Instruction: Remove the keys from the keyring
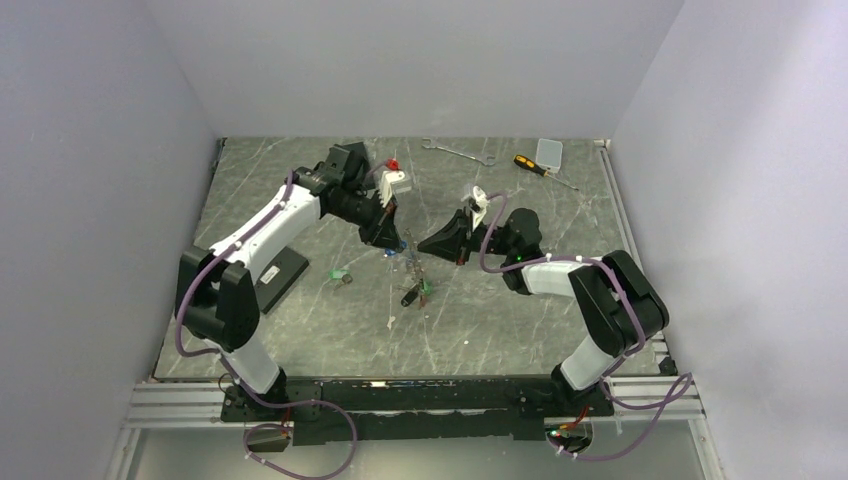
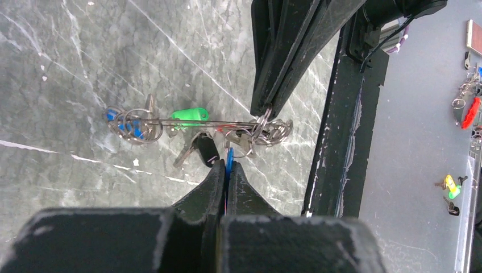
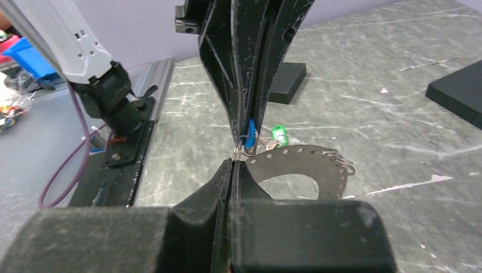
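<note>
The keyring (image 3: 310,161), a flat grey ring with holes along its band, hangs above the table between both grippers (image 1: 410,248). My right gripper (image 3: 234,164) is shut on a small wire loop at its near edge. My left gripper (image 2: 228,165) is shut on the blue tag (image 2: 229,157) of a key that still hangs from the ring. In the left wrist view the ring (image 2: 187,121) shows edge-on, carrying a green-tagged key (image 2: 190,115), blue-tagged keys (image 2: 132,127) and a black-headed key (image 2: 204,151). Two loose keys (image 1: 340,275) (image 1: 417,292) lie on the table below.
A black box (image 1: 279,276) lies by the left arm. At the back of the table lie a wrench (image 1: 458,152), a screwdriver (image 1: 534,167) and a small clear box (image 1: 548,151). A red tag (image 1: 393,164) shows behind the left wrist. A second black box (image 3: 461,94) lies behind the left arm.
</note>
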Robot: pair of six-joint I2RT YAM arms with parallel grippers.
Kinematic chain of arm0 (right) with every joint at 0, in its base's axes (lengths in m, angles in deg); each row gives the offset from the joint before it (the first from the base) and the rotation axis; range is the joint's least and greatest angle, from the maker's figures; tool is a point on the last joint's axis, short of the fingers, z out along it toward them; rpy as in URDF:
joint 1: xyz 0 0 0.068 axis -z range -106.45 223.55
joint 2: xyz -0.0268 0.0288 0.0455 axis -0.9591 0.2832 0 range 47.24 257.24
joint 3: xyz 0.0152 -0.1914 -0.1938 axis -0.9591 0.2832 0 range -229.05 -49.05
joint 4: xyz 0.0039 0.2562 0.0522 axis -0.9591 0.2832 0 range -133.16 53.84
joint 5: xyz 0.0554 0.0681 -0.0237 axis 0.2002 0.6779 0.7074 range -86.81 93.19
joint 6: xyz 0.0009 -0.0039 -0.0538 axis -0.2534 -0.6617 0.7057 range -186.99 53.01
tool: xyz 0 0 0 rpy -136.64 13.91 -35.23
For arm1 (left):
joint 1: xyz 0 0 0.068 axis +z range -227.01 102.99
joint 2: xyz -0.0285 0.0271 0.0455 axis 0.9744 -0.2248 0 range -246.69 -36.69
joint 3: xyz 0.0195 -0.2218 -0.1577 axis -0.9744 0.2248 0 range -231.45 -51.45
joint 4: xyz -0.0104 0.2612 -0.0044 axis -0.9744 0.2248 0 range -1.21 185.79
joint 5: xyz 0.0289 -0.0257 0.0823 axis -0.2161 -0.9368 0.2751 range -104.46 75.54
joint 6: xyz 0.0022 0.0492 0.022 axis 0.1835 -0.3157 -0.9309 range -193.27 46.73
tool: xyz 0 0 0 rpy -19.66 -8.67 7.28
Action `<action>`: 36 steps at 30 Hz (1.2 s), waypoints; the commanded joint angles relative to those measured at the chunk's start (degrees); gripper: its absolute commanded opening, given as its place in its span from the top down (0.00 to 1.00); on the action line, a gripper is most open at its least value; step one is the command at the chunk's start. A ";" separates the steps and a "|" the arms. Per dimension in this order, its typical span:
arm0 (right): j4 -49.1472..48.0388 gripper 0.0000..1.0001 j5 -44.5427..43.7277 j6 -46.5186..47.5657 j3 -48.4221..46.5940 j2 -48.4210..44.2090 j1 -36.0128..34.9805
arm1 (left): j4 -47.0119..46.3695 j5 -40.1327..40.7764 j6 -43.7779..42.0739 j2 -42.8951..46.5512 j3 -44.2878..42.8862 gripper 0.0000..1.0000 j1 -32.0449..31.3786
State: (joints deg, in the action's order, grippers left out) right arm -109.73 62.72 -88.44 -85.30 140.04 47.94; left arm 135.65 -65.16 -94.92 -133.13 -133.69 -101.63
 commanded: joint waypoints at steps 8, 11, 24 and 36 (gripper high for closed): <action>-5.39 1.00 7.12 -3.91 -0.51 -1.15 0.03 | -0.24 1.32 0.07 4.96 -2.16 1.00 0.28; 1.87 1.00 6.65 1.65 -0.99 -2.95 0.03 | 0.70 1.21 -0.47 5.63 -2.87 1.00 0.26; 27.02 0.99 6.16 18.35 -7.96 -4.32 0.47 | 4.40 -2.50 -2.57 7.36 -3.17 1.00 -1.29; 31.74 0.49 0.87 17.35 -14.14 -5.18 3.19 | 4.27 -1.98 3.99 6.02 -6.57 1.00 -1.55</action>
State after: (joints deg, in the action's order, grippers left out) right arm -79.61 65.45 -71.48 -96.25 136.32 50.30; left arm 140.50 -65.09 -94.68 -128.43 -136.35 -103.03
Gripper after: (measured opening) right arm 0.477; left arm 0.020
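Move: The right fingertips already pinch the thin split ring of the blue-tagged key. The left fingers hold its blue tag, about 2 cm to the left of the right fingertips, 1 cm farther out and 1 cm higher; the split ring is thus 2 cm right, 1 cm back and 1 cm below the left hand. From the right hand, the metal keyring hangs some 5 cm below, 2 cm ahead and 1 cm left. Right opens halfway off the split ring, clearing about 4 cm forward; left draws the blue tag up and back. ##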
